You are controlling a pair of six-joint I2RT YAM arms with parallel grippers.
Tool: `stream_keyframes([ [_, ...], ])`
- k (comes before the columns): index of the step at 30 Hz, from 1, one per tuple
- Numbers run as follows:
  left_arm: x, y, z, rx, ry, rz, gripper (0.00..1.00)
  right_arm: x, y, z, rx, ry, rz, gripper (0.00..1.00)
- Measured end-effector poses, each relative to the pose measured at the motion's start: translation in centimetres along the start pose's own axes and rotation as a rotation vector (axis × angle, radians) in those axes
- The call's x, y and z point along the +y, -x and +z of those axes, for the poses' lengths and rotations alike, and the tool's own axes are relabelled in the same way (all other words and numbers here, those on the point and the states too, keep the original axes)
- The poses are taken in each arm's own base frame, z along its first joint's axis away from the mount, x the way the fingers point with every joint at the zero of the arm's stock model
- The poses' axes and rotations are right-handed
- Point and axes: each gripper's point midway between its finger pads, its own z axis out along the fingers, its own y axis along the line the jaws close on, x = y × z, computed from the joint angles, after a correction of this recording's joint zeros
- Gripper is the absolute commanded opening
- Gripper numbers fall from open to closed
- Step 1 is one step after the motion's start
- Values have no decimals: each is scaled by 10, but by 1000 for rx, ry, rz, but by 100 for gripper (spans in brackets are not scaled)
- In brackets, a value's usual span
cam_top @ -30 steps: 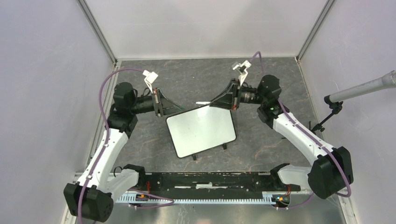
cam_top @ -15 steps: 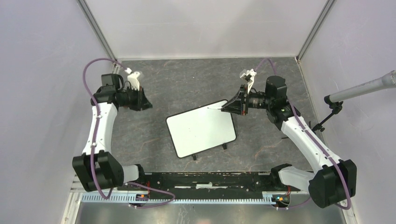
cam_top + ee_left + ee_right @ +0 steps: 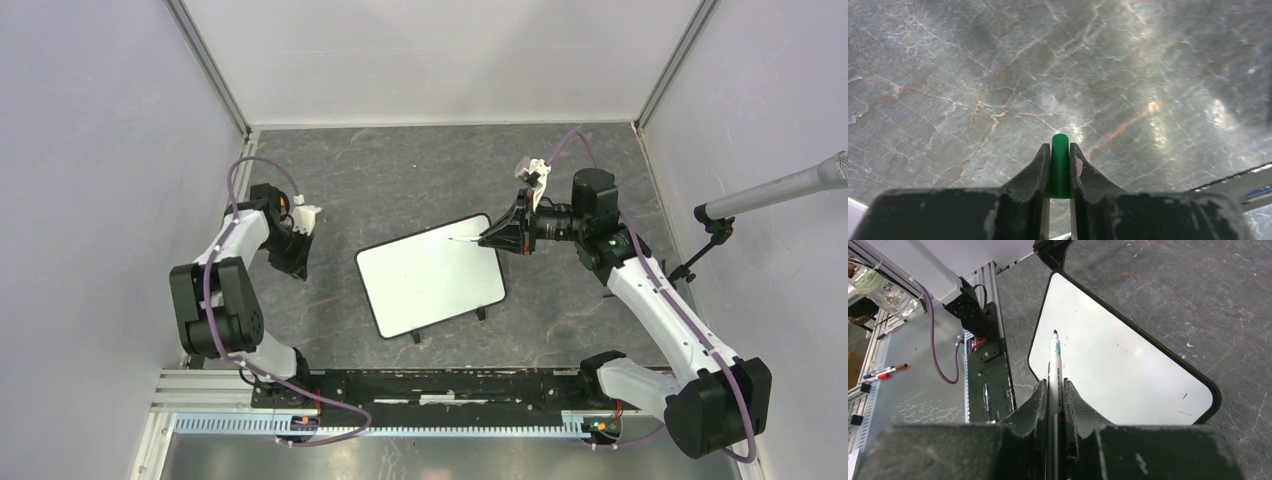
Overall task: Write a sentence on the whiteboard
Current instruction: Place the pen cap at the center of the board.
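The whiteboard (image 3: pixel 430 278) lies tilted on the table's middle, white with a thin black frame; in the right wrist view the whiteboard (image 3: pixel 1133 365) carries only a few small dark specks. The sentence does not show on it. My right gripper (image 3: pixel 487 239) hovers at the board's upper right corner, shut on a white marker (image 3: pixel 1055 371) whose green tip points over the board. My left gripper (image 3: pixel 297 260) is far left of the board, pointing down at the table. In its wrist view the left gripper (image 3: pixel 1060 147) is shut on a green marker cap (image 3: pixel 1060 167).
A microphone on a stand (image 3: pixel 775 192) reaches in from the right wall. A black rail (image 3: pixel 430 386) runs along the near edge between the arm bases. White enclosure walls surround the marbled table (image 3: pixel 400 170). Spare pens (image 3: pixel 884 371) lie outside on the metal bench.
My left arm has swung away from the board's upper left corner to the far left and folded back, still gripping the cap. My right gripper drew back slightly to the right with the marker.
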Motion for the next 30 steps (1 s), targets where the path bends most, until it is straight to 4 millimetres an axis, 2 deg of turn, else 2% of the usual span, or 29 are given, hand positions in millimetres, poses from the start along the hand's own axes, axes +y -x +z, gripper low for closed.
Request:
stream_keyframes([
  [5, 14, -4, 17, 62, 46, 6, 20, 1, -1, -1, -2, -1, -3, 0],
  [8, 18, -3, 24, 76, 61, 16, 26, 1, -2, -1, 0, -3, -1, 0],
  [13, 20, -2, 30, 87, 75, 30, 36, 0, -2, -1, 0, -6, 1, 0],
  [18, 20, -2, 32, 88, 74, 32, 39, 0, -2, -1, 0, -7, 1, 0],
  [22, 18, -2, 32, 87, 65, 30, 45, 0, -2, -1, 0, -7, -1, 0],
  [26, 11, 3, 24, 63, 37, 31, 55, -1, -3, -1, 3, -7, -10, 0],
  [30, 5, 29, -8, -48, 38, 48, 73, -3, -8, -2, 19, -18, -15, 0],
])
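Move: The green pen cap is already in the left fingers; the bare patch of table it is bound for lies about 1 cm ahead, 1 cm left and some 5 cm below the left hand. From that hand, the whiteboard's middle is roughly 30 cm to the right and 1 cm ahead; the toy car stands about 19 cm ahead and 11 cm left. The patch is about 42 cm left of the right hand, 4 cm ahead and 26 cm below. The green cap, still pinched upright in the left fingers, is lowered about 3.5 cm towards the bare table beside the whiteboard, edging slightly forward and left. Low down, the fingers open and let go of it; after a short pause, opening further, the hand climbs about 5 cm away from the cap, drifting forward and a little right. ##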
